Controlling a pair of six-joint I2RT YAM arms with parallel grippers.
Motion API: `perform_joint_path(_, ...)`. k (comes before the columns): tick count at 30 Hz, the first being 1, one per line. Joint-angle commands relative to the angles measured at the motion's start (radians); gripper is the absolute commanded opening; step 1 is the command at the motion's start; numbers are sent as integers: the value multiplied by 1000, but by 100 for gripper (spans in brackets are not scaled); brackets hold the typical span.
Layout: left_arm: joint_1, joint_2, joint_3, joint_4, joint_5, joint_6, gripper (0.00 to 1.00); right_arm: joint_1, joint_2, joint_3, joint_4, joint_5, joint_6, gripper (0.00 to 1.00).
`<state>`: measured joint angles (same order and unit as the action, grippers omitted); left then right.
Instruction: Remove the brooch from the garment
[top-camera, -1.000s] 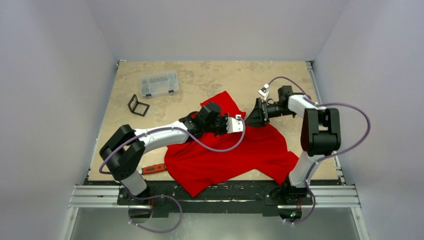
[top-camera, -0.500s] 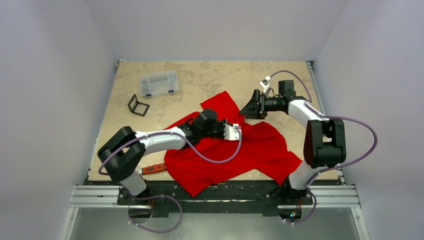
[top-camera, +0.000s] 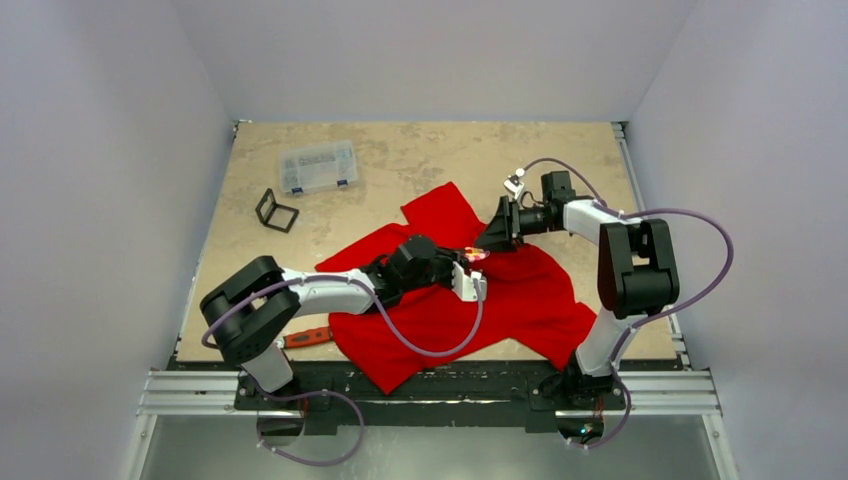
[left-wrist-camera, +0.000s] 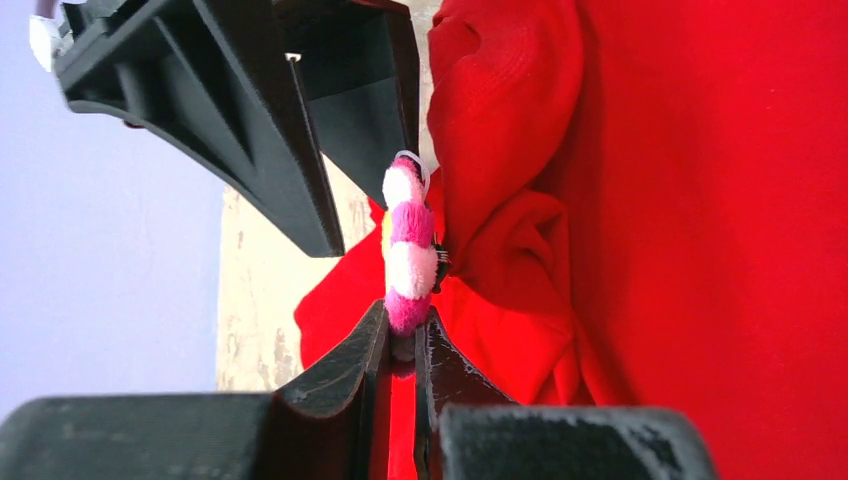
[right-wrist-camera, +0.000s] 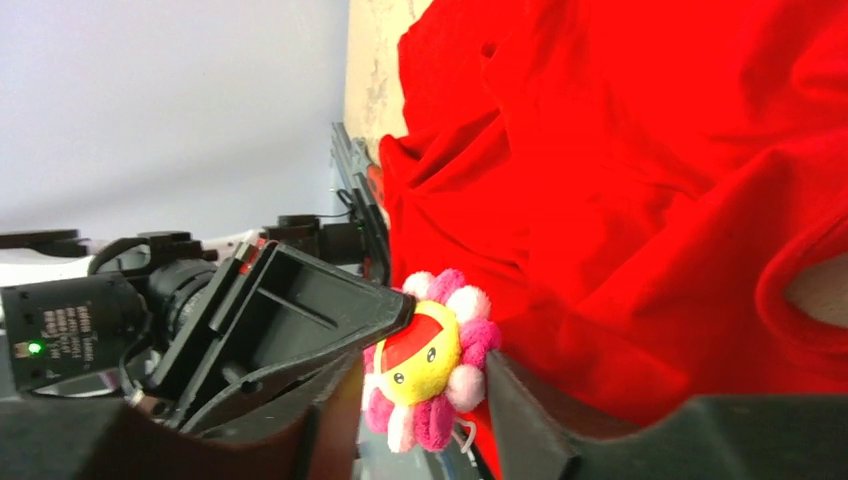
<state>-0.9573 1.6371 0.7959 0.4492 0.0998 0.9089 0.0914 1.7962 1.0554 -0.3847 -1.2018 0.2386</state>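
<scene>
The garment (top-camera: 520, 300) is a red T-shirt crumpled on the table's near middle. The brooch (top-camera: 474, 255), a pink-and-white flower with a yellow-red face, stands on edge against a bunched fold of the cloth (left-wrist-camera: 500, 250). My left gripper (left-wrist-camera: 405, 325) is shut on the brooch's (left-wrist-camera: 410, 245) lowest petal. My right gripper (right-wrist-camera: 425, 400) is open, with one finger on each side of the brooch (right-wrist-camera: 430, 355). In the top view the left gripper (top-camera: 470, 272) and the right gripper (top-camera: 487, 240) meet tip to tip over the shirt. The brooch's pin is hidden against the cloth.
A clear plastic box (top-camera: 318, 166) and a small black frame (top-camera: 276, 210) lie at the far left. A red-handled wrench (top-camera: 307, 337) lies by the left arm's base at the near edge. Walls enclose the table on three sides.
My left gripper has moved nearer and lower over the shirt. My right gripper swung away and has come back to the left gripper's tip. The brooch now shows between them.
</scene>
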Motion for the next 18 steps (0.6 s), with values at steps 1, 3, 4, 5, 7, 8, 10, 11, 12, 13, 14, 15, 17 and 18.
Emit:
perform_joint_path(1, -3, 11, -14, 98, -19, 45, 0, 1, -12, -9, -11, -82, -33, 43)
perform_joint_path(3, -3, 13, -23, 116, -20, 45, 0, 1, -14, -11, -9, -77, -36, 24)
perform_joint_path(4, -3, 12, -27, 124, -20, 40, 0, 1, -17, -14, 0, -73, -34, 14)
perform_joint_path(5, -3, 11, -28, 121, -21, 29, 1, 1, -22, -18, 15, -64, -23, 6)
perform_joint_path(7, -3, -5, -14, 70, -27, -10, 27, 1, -51, -42, 90, -36, 32, 0)
perform_joint_path(8, -2, -15, -4, 33, -36, -35, 36, 1, -64, -57, 139, -17, 67, 0)
perform_joint_path(10, 7, -51, 18, -65, -45, -109, 44, 1, -122, -95, 256, 30, 137, 0)
perform_joint_path(11, 18, -77, 30, -127, -25, -157, 46, 1, -147, -117, 322, 56, 173, 0)
perform_joint_path(12, 36, -107, 46, -206, 6, -219, 49, 3, -169, -134, 383, 75, 198, 0)
perform_joint_path(13, 59, -133, 68, -284, 49, -283, 51, 6, -186, -144, 421, 92, 206, 0)
perform_joint_path(14, 83, -157, 95, -370, 118, -354, 52, 11, -201, -146, 433, 112, 196, 0)
perform_joint_path(15, 112, -173, 143, -470, 172, -424, 54, 20, -210, -142, 419, 123, 162, 0)
perform_joint_path(17, 181, -182, 213, -641, 292, -568, 55, 41, -210, -113, 275, 154, 23, 0)
perform_joint_path(18, 217, -177, 241, -697, 339, -656, 56, 50, -202, -100, 208, 170, -39, 0)
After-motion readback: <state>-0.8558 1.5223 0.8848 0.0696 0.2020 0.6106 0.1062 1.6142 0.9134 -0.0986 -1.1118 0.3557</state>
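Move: The brooch, its lower petals still pinched by the left fingers, reaches between the open right fingers: its middle is about 2 cm left and 1 cm back of the right hand, level with it. Counted from the right hand, the red sleeve lies some 10 cm left and 9 cm ahead, the garment's middle 12 cm back and 3 cm left, both about 11 cm below. From the left hand, the brooch is roughly 2 cm forward and 2 cm right, level. Right fingers pinch shut on the brooch, rising about 2 cm; left fingers open, release it and withdraw 4 cm left. ##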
